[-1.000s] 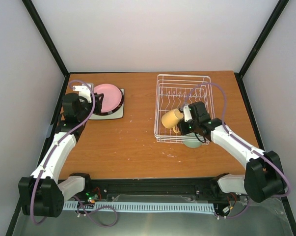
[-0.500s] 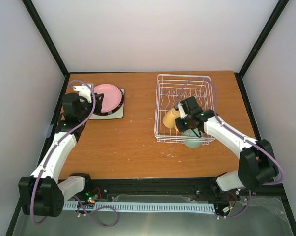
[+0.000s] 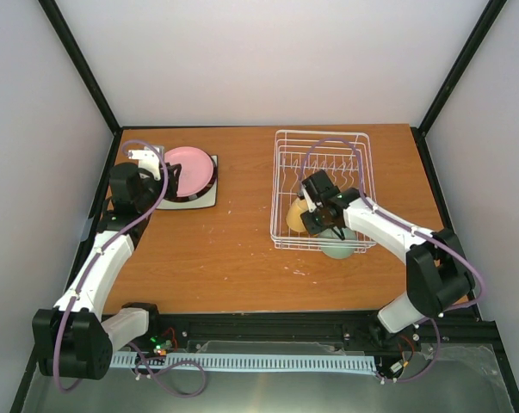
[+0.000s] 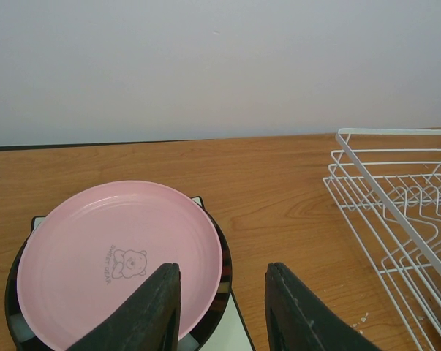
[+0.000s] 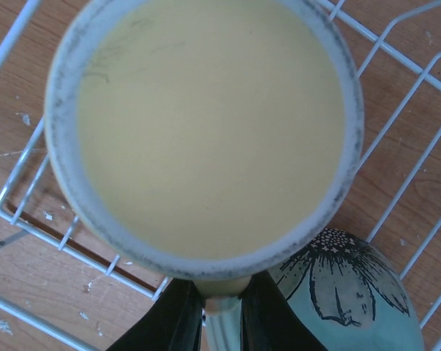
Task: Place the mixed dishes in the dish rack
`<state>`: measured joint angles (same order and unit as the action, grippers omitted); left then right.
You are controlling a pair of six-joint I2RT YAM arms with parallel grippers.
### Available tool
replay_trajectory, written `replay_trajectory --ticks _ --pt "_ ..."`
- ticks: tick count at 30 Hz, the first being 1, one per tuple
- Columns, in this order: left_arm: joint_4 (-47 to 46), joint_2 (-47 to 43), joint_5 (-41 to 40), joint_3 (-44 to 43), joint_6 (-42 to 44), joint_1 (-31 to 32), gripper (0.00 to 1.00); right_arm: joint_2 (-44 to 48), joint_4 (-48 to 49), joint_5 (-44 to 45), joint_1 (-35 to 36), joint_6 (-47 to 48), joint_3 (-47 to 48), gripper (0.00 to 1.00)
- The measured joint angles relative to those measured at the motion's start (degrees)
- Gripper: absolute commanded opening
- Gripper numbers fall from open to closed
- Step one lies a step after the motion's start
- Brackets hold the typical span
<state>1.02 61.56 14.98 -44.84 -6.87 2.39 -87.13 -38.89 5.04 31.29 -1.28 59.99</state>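
Note:
The pale yellow mug [image 3: 295, 215] [image 5: 205, 124] hangs over the near left part of the white wire dish rack [image 3: 324, 172] [image 5: 396, 110], base toward the wrist camera. My right gripper [image 3: 316, 220] [image 5: 220, 311] is shut on its handle. A mint-green dish with a black flower mark [image 3: 337, 244] [image 5: 352, 292] lies at the rack's near edge, right beside the mug. At the back left, the pink plate [image 3: 191, 168] [image 4: 118, 252] rests on the black-rimmed plate [image 4: 225, 281], which sits on the white square plate [image 3: 210, 199] [image 4: 221, 342]. My left gripper [image 3: 168, 177] [image 4: 221, 276] is partly open, its jaws high above the plates.
The rack's upright divider prongs [image 3: 328, 162] [image 4: 417, 212] stand in its far half. Black frame posts and pale walls enclose the wooden table [image 3: 225, 249] on three sides.
My right arm has turned the mug slightly at the rack's near left part. The left arm and the plate stack have not moved.

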Motion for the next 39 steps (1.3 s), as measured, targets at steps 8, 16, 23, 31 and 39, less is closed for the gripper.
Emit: replay_trajectory --ticks 8,16,23,31,39 --pt "0.28 0.24 -0.24 0.00 0.02 0.00 0.33 -1.95 -0.87 2.27 0.94 0.24 1.62 0.05" --pt "0.35 0.44 -0.37 -0.02 0.24 0.00 0.34 -2.10 -0.79 3.56 1.20 -0.02 1.92 0.39" --pt "1.38 2.10 -0.31 -0.35 0.26 -0.02 0.34 -1.95 -0.31 4.52 1.22 -0.76 2.25 0.46" --pt "4.96 5.38 4.02 -4.72 0.04 -4.57 0.33 4.83 -0.28 4.92 1.22 -2.54 2.27 0.51" --pt "14.78 19.47 17.18 -15.06 0.39 -17.68 0.28 22.38 -0.15 8.70 -0.85 -6.10 5.25 0.50"
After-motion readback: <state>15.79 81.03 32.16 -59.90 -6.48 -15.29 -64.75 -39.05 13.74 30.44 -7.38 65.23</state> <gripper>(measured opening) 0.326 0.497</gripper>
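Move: In the right fingers is the mug by its handle, its middle some 4 cm ahead of the grip and 4 cm to the left, nearly level in height. The green bowl sits about 3 cm back and 6 cm to the right of that hand; the dish rack's middle is about 10 cm ahead and 3 cm right. From the left hand the pink plate lies roughly 8 cm ahead, 5 cm left and 21 cm below, with the black plate directly beneath it. Easing barely a centimetre forward with the mug still held low in the rack, the right hand opens its fingers, frees the handle and climbs, faster and faster, about 17 cm straight up with a slight drift left, its fingers swinging up and forward some 30 degrees. Late on, the open left hand sweeps about 8 cm left, sinking and reaching forward some 5 cm towards the pink plate as its fingers tip down. ##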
